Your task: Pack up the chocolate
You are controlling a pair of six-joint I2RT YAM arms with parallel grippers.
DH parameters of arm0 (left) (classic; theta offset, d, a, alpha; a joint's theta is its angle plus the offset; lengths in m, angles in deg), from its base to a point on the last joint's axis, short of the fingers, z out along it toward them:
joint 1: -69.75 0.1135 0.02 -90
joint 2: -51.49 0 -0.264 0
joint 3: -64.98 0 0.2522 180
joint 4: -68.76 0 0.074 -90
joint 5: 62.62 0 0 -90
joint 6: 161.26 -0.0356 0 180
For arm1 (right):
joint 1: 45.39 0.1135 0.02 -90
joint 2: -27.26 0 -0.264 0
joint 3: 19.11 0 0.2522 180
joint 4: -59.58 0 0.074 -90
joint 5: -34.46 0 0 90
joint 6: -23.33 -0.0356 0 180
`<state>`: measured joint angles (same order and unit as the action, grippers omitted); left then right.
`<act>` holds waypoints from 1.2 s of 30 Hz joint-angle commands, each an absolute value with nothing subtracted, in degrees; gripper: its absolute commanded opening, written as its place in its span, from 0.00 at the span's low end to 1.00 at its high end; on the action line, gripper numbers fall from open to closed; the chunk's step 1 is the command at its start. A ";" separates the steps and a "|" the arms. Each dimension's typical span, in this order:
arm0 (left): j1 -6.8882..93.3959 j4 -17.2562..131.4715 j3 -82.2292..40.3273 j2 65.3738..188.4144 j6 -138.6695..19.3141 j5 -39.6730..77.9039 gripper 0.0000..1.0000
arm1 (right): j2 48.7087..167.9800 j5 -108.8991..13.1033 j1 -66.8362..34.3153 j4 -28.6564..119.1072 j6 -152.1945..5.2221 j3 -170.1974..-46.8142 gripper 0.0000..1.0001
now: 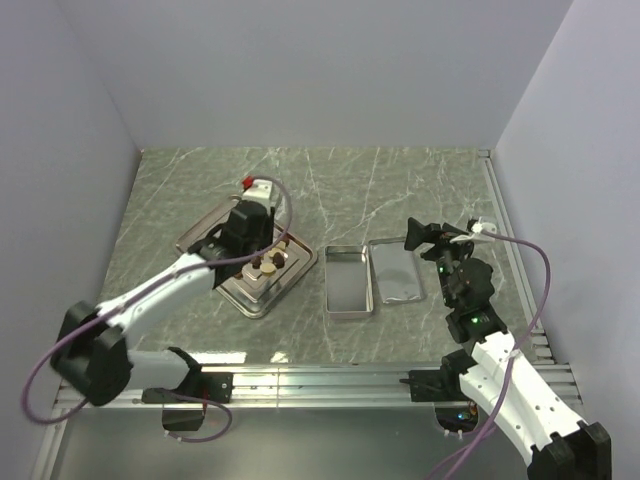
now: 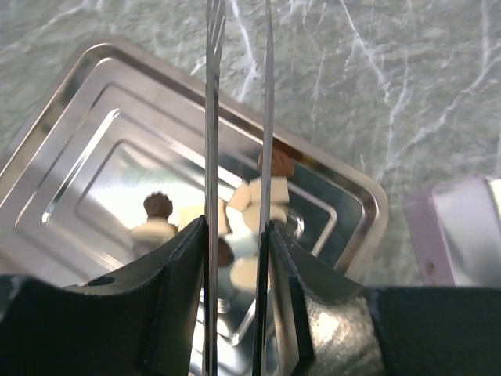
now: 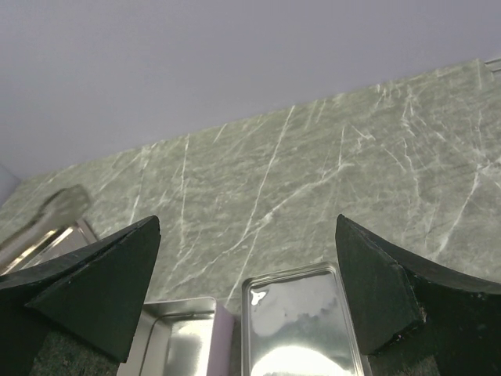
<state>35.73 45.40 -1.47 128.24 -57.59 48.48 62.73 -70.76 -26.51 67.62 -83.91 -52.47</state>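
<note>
The chocolate is a cluster of small cream and dark brown lumps on the ridged steel tray. My left gripper hangs over them, shut on a pair of metal tongs. The two tong blades run between my fingers and stand slightly apart above the cream lumps; their tips leave the left wrist view at the top. A dark lump lies to the left. My right gripper is open and empty, raised over the silver tin and its lid.
The open tin and the lid lie side by side right of the tray. Grey walls close in the marble table on three sides. An aluminium rail runs along the near edge by the arm bases.
</note>
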 commanded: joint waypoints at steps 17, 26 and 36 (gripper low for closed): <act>17.38 27.85 9.65 105.89 -33.56 64.98 0.41 | 65.58 -69.78 -26.84 69.81 -82.32 -57.66 0.99; 16.31 26.88 10.70 106.86 -31.18 65.35 0.42 | 66.20 -69.43 -26.67 70.17 -82.05 -57.83 0.99; 16.32 29.52 11.23 109.05 -32.33 64.46 0.42 | 64.09 -67.93 -26.75 69.20 -82.75 -57.13 0.98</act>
<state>16.61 27.30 10.75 108.06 -32.63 63.63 65.66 -68.88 -26.56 67.60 -82.88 -55.18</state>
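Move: The left hand, gripping the tongs with their tips pointing ahead, has the chocolates almost right below it: about 2 cm ahead, 1 cm left and 14 cm down. The tray under them centres 2 cm ahead and 5 cm left, the open box some 5 cm back and 20 cm to the right, and its lid about 2 cm back and 32 cm right. From the right hand the chocolates lie about 36 cm left, 7 cm ahead and 23 cm lower. Back towards its base the left hand travels about 12 cm with the tongs, quickly at first, arching up some 4 cm and then sinking to 2 cm below its starting height. This draws the tong tips in from beyond the tray to over its far-right chocolates; the wrist tilts slightly, the fingers keep their hold, and the hand then almost hovers. ##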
